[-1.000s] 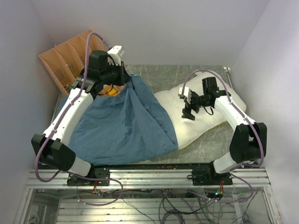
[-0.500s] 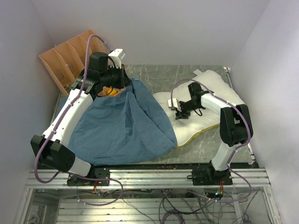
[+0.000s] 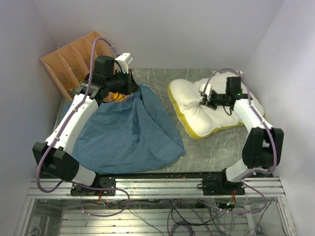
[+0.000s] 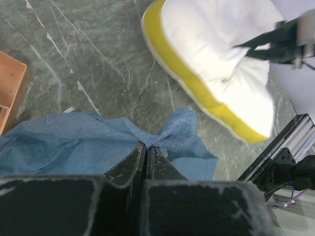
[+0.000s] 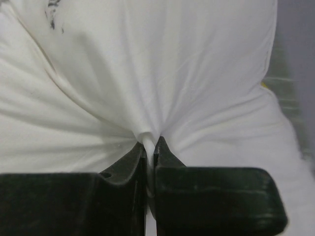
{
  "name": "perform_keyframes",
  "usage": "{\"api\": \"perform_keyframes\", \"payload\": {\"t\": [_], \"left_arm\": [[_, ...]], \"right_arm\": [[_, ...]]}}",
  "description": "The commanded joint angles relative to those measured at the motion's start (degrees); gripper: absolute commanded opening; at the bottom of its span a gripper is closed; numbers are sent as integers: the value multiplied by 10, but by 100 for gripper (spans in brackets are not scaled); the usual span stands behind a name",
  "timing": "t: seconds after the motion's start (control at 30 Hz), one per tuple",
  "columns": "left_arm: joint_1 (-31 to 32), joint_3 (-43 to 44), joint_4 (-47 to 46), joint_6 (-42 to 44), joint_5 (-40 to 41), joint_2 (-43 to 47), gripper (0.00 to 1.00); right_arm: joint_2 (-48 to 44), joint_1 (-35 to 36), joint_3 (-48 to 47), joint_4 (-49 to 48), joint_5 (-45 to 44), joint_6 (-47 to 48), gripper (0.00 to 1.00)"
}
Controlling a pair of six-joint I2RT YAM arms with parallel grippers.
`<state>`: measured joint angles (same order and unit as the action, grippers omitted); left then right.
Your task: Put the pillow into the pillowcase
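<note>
The blue pillowcase [image 3: 130, 130] lies spread over the table's left half, its far edge lifted into a peak. My left gripper [image 3: 132, 83] is shut on that edge; in the left wrist view the cloth [image 4: 172, 130] bunches right at the fingertips [image 4: 146, 146]. The cream-white pillow [image 3: 206, 110] with its yellow edge [image 3: 184, 123] sits at the right, tilted up so the yellow side faces the pillowcase. My right gripper [image 3: 205, 101] is shut on a pinch of the pillow's white cover [image 5: 150, 140], with folds radiating from the grip. The pillow [image 4: 221, 64] also shows in the left wrist view.
A brown cardboard divider box [image 3: 71, 61] leans at the back left corner, beside the left arm. Bare grey marble tabletop [image 3: 162, 78] lies between pillowcase and pillow. Walls close in on both sides. An aluminium rail [image 3: 157, 187] runs along the near edge.
My right gripper closed on the pillow's cover and pulled it toward the back right, tipping the pillow up so its yellow edge shows. The left gripper kept holding the pillowcase in place.
</note>
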<state>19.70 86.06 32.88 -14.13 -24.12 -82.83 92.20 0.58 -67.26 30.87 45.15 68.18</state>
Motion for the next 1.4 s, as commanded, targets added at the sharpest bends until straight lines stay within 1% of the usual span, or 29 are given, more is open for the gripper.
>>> {"api": "perform_keyframes", "payload": {"t": [0.0,0.07,0.13,0.2,0.27,0.33,0.37,0.43,0.57,0.67,0.8,0.87,1.03,1.2,1.37], "left_arm": [[-3,0,-4,-4,-24,-4,7],[-3,2,-9,-8,-28,-11,7],[-3,7,-15,-14,-37,-23,7],[-3,16,-23,-25,-48,-43,7],[0,28,-34,-38,-65,-70,7],[12,50,-39,-47,-65,-104,7],[22,63,-38,-50,-57,-123,7],[42,97,-27,-53,-41,-166,7],[69,191,27,-63,18,-262,7],[75,263,63,-60,36,-327,7],[85,299,74,-54,20,-376,7],[90,313,83,-52,14,-393,7],[96,338,103,-45,12,-420,7],[99,362,133,-32,4,-436,7],[102,383,166,-14,1,-449,7]], "right_arm": [[-81,-41,-30,-89,73,-93,0],[-105,-52,-28,-100,85,-109,0],[-126,-58,-26,-83,113,-95,0],[-145,-58,-20,-30,151,-48,0],[-168,-56,-4,1,187,-13,0],[-184,-56,20,24,202,25,0],[-189,-56,30,28,203,36,0],[-191,-56,44,63,198,96,0],[-194,-56,61,141,176,211,0],[-206,-55,91,137,148,248,0],[-195,-42,113,143,123,289,0],[-187,-31,123,132,112,293,0],[-175,24,158,38,46,249,0],[-142,81,166,-49,-16,198,0],[-110,113,155,-103,-54,180,0]]}}
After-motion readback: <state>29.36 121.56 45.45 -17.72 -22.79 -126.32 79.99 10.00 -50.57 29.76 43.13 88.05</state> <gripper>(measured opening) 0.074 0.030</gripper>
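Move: The left hand holds the pillowcase rim. The pillow's yellow left edge lies about 21 cm to its right, 6 cm ahead and 26 cm below; the pillowcase body is some 12 cm left and 8 cm back, and the organizer box some 23 cm left and 20 cm ahead. For the right hand, pinching the pillow, the pillowcase mouth is about 18 cm left, 3 cm back and 11 cm down; the pillow's middle is 8 cm right and 7 cm ahead. Still pinching the pillow's top cloth, the right hand hoists it roughly 12 cm, carries it back towards the base, then lowers it and swings left to the pillowcase mouth, turning some 20 degrees counter-clockwise. The left hand keeps its pinch on the pillowcase rim, bringing it down, right and somewhat forward to the pillow's left edge, fingers tipping down. ##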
